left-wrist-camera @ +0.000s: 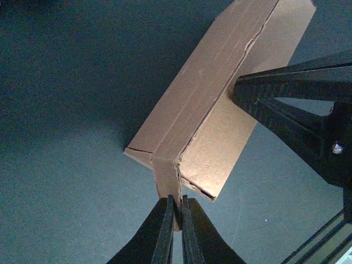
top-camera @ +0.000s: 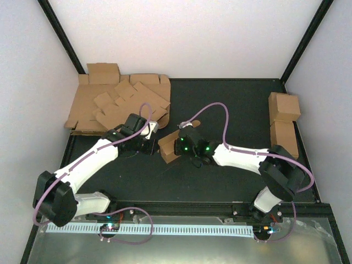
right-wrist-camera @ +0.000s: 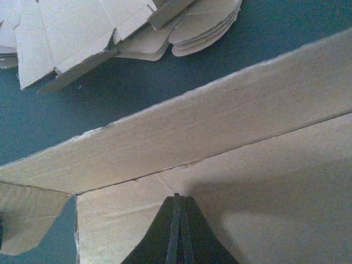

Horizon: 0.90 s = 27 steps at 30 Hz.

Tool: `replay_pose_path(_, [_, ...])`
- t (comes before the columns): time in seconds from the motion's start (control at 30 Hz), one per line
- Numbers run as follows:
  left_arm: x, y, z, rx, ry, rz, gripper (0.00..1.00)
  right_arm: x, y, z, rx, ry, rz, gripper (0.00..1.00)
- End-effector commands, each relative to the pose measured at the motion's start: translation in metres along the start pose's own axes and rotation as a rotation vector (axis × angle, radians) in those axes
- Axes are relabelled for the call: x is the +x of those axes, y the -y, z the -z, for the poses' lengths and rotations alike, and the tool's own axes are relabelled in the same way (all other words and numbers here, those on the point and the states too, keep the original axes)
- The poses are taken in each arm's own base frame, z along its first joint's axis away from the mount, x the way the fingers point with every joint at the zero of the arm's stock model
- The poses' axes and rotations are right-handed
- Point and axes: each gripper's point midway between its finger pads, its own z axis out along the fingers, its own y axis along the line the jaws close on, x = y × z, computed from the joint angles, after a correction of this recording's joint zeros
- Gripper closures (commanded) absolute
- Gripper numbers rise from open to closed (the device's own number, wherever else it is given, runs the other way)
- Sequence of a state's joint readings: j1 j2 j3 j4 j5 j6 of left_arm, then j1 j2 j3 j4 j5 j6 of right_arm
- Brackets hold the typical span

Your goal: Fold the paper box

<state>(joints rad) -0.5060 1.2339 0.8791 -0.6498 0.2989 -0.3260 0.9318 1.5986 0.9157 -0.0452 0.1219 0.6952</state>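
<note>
The paper box (top-camera: 168,149) is a long, low brown cardboard carton, partly folded, held between the two arms at mid-table. In the left wrist view the box (left-wrist-camera: 220,93) stretches away from me, and my left gripper (left-wrist-camera: 176,199) is shut on a narrow tab at its near corner. My left gripper (top-camera: 154,143) sits just left of the box in the top view. My right gripper (right-wrist-camera: 177,197) is shut with nothing between its fingers, its tips pressed against a flat panel of the box (right-wrist-camera: 220,137) just below a crease. It (top-camera: 179,144) is at the box's right side.
A loose stack of flat brown blanks (top-camera: 118,104) lies at the back left, also seen from the right wrist as blanks (right-wrist-camera: 82,33). Two finished cartons (top-camera: 284,107) stand along the right edge. White walls and black frame posts close in the table.
</note>
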Motion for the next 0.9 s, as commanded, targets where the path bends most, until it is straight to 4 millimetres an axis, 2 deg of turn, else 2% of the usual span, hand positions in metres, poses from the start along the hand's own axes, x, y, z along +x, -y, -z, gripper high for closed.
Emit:
replay_pose_path(0.0, [-0.011,0.016,0.012,0.059,0.052,-0.012,0.93,0.012,0.008,-0.003,0.037,-0.036,0.003,0.98])
replay_pose_path(0.13, [-0.009,0.015,0.009,0.057,0.042,-0.008,0.90,0.011,0.007,-0.002,0.030,-0.032,0.004,0.98])
replay_pose_path(0.17, [-0.008,0.014,0.009,0.056,0.037,-0.007,0.86,0.008,0.005,0.000,0.025,-0.025,0.006,0.98])
replay_pose_path(0.3, [-0.006,0.009,0.010,0.028,0.045,0.000,0.54,-0.012,-0.007,0.018,-0.019,0.041,0.045,0.98])
replay_pose_path(0.43, [-0.010,0.006,0.016,0.008,0.081,-0.002,0.45,-0.031,-0.017,0.042,-0.051,0.092,0.122,0.97])
replay_pose_path(0.53, [-0.012,0.006,0.017,0.005,0.088,-0.001,0.41,-0.042,-0.014,0.056,-0.030,0.104,0.179,0.95])
replay_pose_path(0.67, [-0.011,0.006,0.013,0.013,0.088,0.005,0.38,-0.060,0.026,0.071,0.043,0.122,0.141,0.95])
replay_pose_path(0.77, [-0.010,0.007,0.012,0.030,0.101,0.012,0.37,-0.076,0.074,0.080,0.103,0.156,0.056,0.96])
replay_pose_path(0.87, [-0.011,0.008,0.012,0.042,0.121,0.014,0.37,-0.083,0.114,0.084,0.151,0.178,-0.028,0.98])
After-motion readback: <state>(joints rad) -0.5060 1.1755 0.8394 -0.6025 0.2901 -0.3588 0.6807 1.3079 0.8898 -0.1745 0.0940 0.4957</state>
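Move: The box's middle lies almost under the right hand, about 1 cm ahead, 2 cm to its right and 3 cm below, with that hand's shut fingertips down on the top panel. The left hand still pinches the narrow tab at the box's left end; from it the box's middle is about 8 cm to the right, 2 cm ahead and 4 cm lower. The stack of flat cardboard centres some 15 cm to the left hand's left and 16 cm ahead. Up, after a brief hold, the right hand lifts its shut fingers off the box's top panel by about 8 cm, then swings quickly to the right, some 10 cm, and a little forward, away past the box's right end. Meanwhile the left hand nearly stays in place, rising about 1 cm, and opens its fingers wide to let go of the end tab. ##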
